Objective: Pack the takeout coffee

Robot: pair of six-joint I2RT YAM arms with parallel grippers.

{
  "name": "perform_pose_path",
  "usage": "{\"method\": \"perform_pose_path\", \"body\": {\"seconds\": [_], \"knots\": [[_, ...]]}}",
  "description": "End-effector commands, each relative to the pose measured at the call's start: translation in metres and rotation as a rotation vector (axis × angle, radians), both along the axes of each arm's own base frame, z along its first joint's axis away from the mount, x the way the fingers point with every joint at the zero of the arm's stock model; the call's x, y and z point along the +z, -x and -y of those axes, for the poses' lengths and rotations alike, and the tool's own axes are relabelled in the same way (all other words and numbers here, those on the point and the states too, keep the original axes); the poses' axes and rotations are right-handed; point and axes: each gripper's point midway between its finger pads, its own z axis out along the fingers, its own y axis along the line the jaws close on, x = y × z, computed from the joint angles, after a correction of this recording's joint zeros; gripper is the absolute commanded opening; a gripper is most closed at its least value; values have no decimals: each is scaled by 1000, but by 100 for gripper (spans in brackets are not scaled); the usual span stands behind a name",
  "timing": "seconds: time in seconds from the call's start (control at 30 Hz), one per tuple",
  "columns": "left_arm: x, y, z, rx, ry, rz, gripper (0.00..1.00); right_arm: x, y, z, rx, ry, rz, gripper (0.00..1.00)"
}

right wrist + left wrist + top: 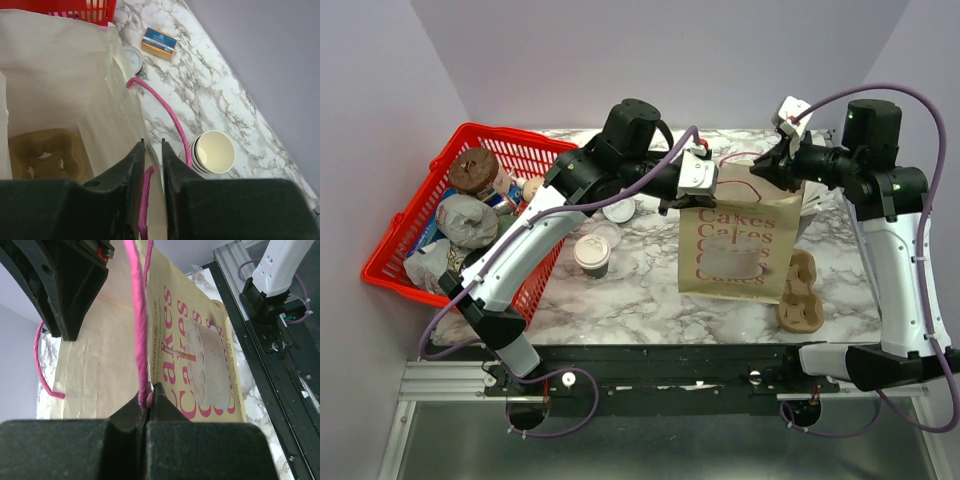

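Observation:
The takeout coffee, a small lidded cup with a dark lower band, stands on the marble table left of the bag, apart from both grippers. A cream paper bag printed "Cakes" is held up at the middle. My left gripper is shut on its pink cord handle, which is pinched at the jaw tips. My right gripper is opening on the bag's opposite rim, with the other pink handle running between its fingers. The bag mouth gapes open.
A red basket of wrapped food sits at the left. A brown cup carrier lies right of the bag. A stack of plain cups, a loose lid and a small orange box lie behind the bag.

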Motion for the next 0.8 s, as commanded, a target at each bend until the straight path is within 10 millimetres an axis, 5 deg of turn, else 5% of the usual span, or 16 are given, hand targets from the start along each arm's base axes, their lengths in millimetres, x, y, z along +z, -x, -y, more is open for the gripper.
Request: {"method": "perform_pose_path", "body": {"seconds": [0.0,0.03,0.1,0.13,0.17,0.27,0.4,0.47,0.57,0.77], "knots": [[-35,-2,0,-6,-68,-42,6,-57,-4,-2,11,20,-152,36],[-43,-4,-2,0,-82,-37,30,-71,-5,1,-2,33,-175,45],[-64,-5,-5,11,-132,-49,39,-96,-6,7,-37,63,-214,63],[-61,-4,-10,25,-126,-37,55,-96,-5,8,-47,65,-215,69],[-60,-5,-12,39,-126,-25,62,-92,-1,8,-54,50,-222,99],[-38,-4,-24,97,-63,59,84,-56,13,3,-20,7,-126,100],[-17,-9,-43,198,-40,111,89,-33,22,4,-24,-11,-52,100],[-12,-33,-64,368,-49,89,92,-32,28,2,-18,-21,-68,100],[-27,-60,-105,618,-102,-53,97,-28,35,0,-23,-60,-93,100],[-119,-68,-195,909,-561,-187,98,-26,28,3,-91,-98,-118,100]]}}
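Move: The paper bag hangs pinched by its rim between both hands, off the table. Its middle is about 7 cm right of the left hand, 4 cm ahead and 13 cm below, and from the right hand some 6 cm left, 5 cm back and as far below. The lidded cup stands about 23 cm left of the left hand and 8 cm ahead; from the right hand, the cup stack is 13 cm ahead and 2 cm left, the empty tray 14 cm right and 9 cm back, both some 30 cm down. The paper bag's rim comes free of both hands: they sink together roughly 10 cm towards the table while their fingers go from pinching to wide open. The left hand then rises and sweeps left, ending slightly ahead, away from the bag and turned some 35 degrees counter-clockwise; the right rises most of the way back, easing back towards the base. ##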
